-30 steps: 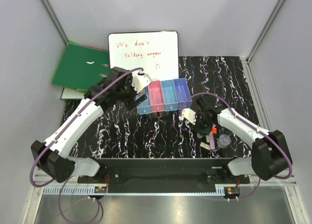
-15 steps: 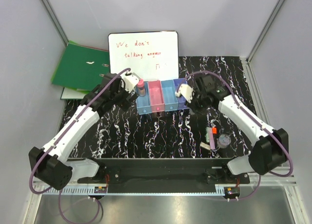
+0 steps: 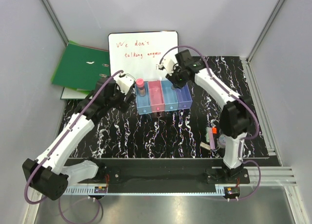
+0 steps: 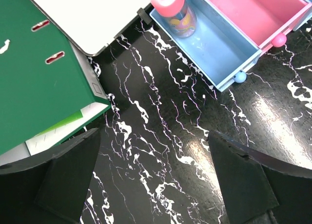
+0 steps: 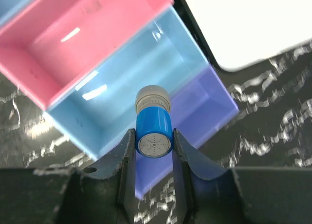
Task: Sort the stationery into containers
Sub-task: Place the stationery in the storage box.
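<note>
The containers, four joined bins, run light blue (image 3: 144, 106), pink (image 3: 157, 98), light blue (image 3: 169, 98), purple (image 3: 185, 98). A pink-capped cylinder (image 3: 140, 86) stands upright at the far end of the left light blue bin (image 4: 219, 48). My left gripper (image 3: 127, 91) is open just left of that bin, with nothing between its fingers (image 4: 156, 185). My right gripper (image 3: 174, 82) hangs above the bins, shut on a blue-capped small tube (image 5: 153, 129). The tube hovers over the wall between the second light blue bin (image 5: 122, 87) and the purple bin (image 5: 209, 107).
A red-and-black marker (image 3: 213, 131), a small pink bar (image 3: 212, 142) and a clear round pot (image 3: 224, 140) lie at the near right. The whiteboard (image 3: 144, 51) leans behind the bins. The green ring binder (image 3: 80, 65) lies at the back left.
My right arm swung from the near right of the table up over the bins with the tube. My left gripper drew back to the left, leaving the pink-capped cylinder standing in the left bin.
</note>
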### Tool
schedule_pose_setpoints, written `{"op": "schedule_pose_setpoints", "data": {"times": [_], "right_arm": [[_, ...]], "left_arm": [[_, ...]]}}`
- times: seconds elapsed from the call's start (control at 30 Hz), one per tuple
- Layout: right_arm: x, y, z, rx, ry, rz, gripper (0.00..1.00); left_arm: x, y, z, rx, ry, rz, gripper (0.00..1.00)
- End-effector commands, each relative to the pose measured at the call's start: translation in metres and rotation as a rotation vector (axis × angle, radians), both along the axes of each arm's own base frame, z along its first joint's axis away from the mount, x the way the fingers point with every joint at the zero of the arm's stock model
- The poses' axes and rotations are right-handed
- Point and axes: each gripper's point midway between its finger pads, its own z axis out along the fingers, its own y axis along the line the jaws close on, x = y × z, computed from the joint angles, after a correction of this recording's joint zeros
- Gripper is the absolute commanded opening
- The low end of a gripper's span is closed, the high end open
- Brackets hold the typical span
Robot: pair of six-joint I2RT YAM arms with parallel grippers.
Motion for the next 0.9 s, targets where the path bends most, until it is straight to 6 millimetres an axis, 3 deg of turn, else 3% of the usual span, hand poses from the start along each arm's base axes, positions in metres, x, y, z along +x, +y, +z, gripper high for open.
{"op": "schedule_pose_setpoints", "data": {"times": [0.0,0.17,0.4,0.87], "right_arm": [[0.018,0.058,0.010,0.042,-0.058,0.084,0.00],[0.030,0.092,0.010,0.045,-0.048,0.119,0.00],[0.034,0.114,-0.005,0.030,-0.032,0.154,0.00],[0.029,0.125,-0.059,-0.017,0.050,0.168,0.00]], "left_arm": [[0.000,0.004,0.020,-0.032,-0.088,0.012,0.99],[-0.006,0.007,0.019,-0.022,-0.098,0.002,0.99],[-0.008,0.006,0.019,-0.018,-0.102,-0.016,0.99],[-0.007,0.001,0.026,-0.043,-0.107,-0.030,0.99]]}}
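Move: The pink bin of the storage box, over which the right hand brings the held blue-and-grey tube, has its middle about 12 cm to this hand's left, level with it fore and aft and some 11 cm below. The right-hand light-blue bin lies between, about 5 cm left; the purple bin sits some 2 cm right and 1 cm farther out. The pink-lidded bottle stands about 18 cm left and 2 cm ahead. From the left hand, the pink bin is about 7 cm ahead, 12 cm right and well below. Leftward across the box, the right hand carries the tube about 11 cm, easing a little forward, from over the seam of the light-blue and purple bins to over the pink one, its wrist turning some 10 degrees counter-clockwise. There it sinks about 5 cm towards the bin, fingers still pinching the tube, grey end down. ##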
